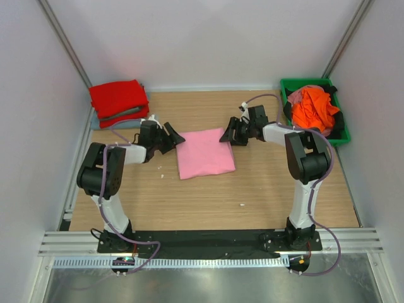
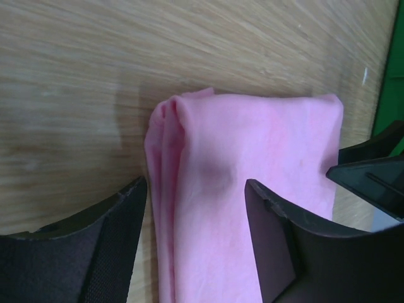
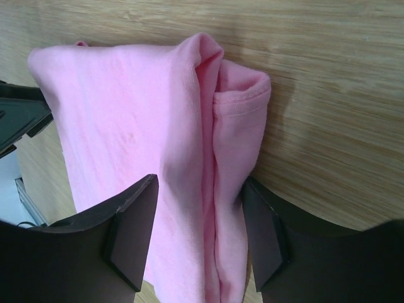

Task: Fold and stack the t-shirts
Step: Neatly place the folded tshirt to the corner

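A light pink t-shirt (image 1: 205, 153), folded into a rough square, lies flat in the middle of the table. My left gripper (image 1: 172, 137) is at its far left corner. In the left wrist view the left gripper (image 2: 196, 183) stands open astride the shirt's layered edge (image 2: 167, 189). My right gripper (image 1: 228, 134) is at the far right corner. There the right gripper (image 3: 199, 183) is open, its jaws either side of the shirt's thick folded edge (image 3: 233, 126). A folded red t-shirt (image 1: 118, 98) lies at the far left on a grey-blue one (image 1: 126, 115). An orange t-shirt (image 1: 315, 106) is crumpled in the bin.
A green plastic bin (image 1: 297, 83) stands at the far right corner, with dark cloth beside the orange shirt. Pale walls close in the table on three sides. Bare wood lies in front of the pink shirt. The arms' bases sit on a black plate at the near edge.
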`<state>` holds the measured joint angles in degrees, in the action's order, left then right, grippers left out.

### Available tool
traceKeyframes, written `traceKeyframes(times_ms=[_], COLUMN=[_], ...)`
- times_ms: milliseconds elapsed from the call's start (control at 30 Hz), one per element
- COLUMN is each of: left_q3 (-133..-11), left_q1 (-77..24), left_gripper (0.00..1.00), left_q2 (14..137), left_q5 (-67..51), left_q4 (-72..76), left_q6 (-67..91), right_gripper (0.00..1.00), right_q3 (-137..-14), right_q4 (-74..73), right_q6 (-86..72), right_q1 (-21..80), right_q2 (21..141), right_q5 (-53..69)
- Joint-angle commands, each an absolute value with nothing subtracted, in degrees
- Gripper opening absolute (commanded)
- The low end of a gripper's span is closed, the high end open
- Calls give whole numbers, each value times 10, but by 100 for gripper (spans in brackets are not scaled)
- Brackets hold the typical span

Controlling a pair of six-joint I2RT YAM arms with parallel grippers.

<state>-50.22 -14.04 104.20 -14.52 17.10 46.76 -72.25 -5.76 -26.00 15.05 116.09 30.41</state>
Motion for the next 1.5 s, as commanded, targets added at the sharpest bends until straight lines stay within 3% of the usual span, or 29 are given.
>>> traceKeyframes(times_ms=[0,233,333,367,467,500,600,733,800,933,1067,1300,1467], left_q3=[-480,-486,-488,-490,-497,-504,-542,-609,-636,-765,-923,-1126,-1259], left_q1=[-140,-170,-179,-179,-178,-178,-178,-178,-171,-143,-134,-102,-74], left_gripper=[64,56,31,14,0,0,0,0,0,0,0,0,0], left_q2=[1091,1136,1136,1136,1122,1116,1077,1025,1006,1036,1077,1137,1193], left_q5=[-185,-223,-224,-229,-250,-252,-246,-223,-220,-246,-193,-162,-175], left_q4=[244,287,290,290,287,273,186,42,-17,-171,-339,-486,-547], left_q6=[502,528,530,529,525,519,485,424,408,338,266,216,209], right_gripper=[62,62,62,62,65,68,89,100,100,100,100,100,100], right_q3=[-683,-675,-679,-679,-677,-676,-672,-630,-574,-442,-354,-222,-208], right_q4=[-51,-4,-4,-3,-6,-11,-92,-159,-157,-82,-29,118,148], right_q6=[-272,-299,-302,-302,-295,-291,-272,-284,-315,-373,-385,-406,-392], right_q1=[152,152,153,153,152,151,151,152,152,181,293,363,372], right_q2=[1154,1169,1174,1172,1158,1151,1099,981,928,762,679,672,661], right_q5=[301,316,316,316,309,303,222,53,26,84,48,38,51])
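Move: The left fingers straddle the left edge of the pink t-shirt near its far corner; the shirt's middle lies about 5 cm back, 7 cm right and 2 cm below this hand. The stack of folded shirts stands some 15 cm ahead and 20 cm left, about 2 cm higher. The right hand is at the opposite edge, with the shirt's middle 6 cm back, 7 cm left and 2 cm down; the green bin is about 12 cm ahead and 29 cm right of that hand. Rightwards first, about 5 cm low over the table, the left hand works in over the pink t-shirt and shuts its fingers on the gathered cloth, then lifts some 18 cm, carrying it forward and left towards the stack with a slight clockwise turn. The right hand stays by its edge until the grip is made, then opens wide and draws back empty about 20 cm. ##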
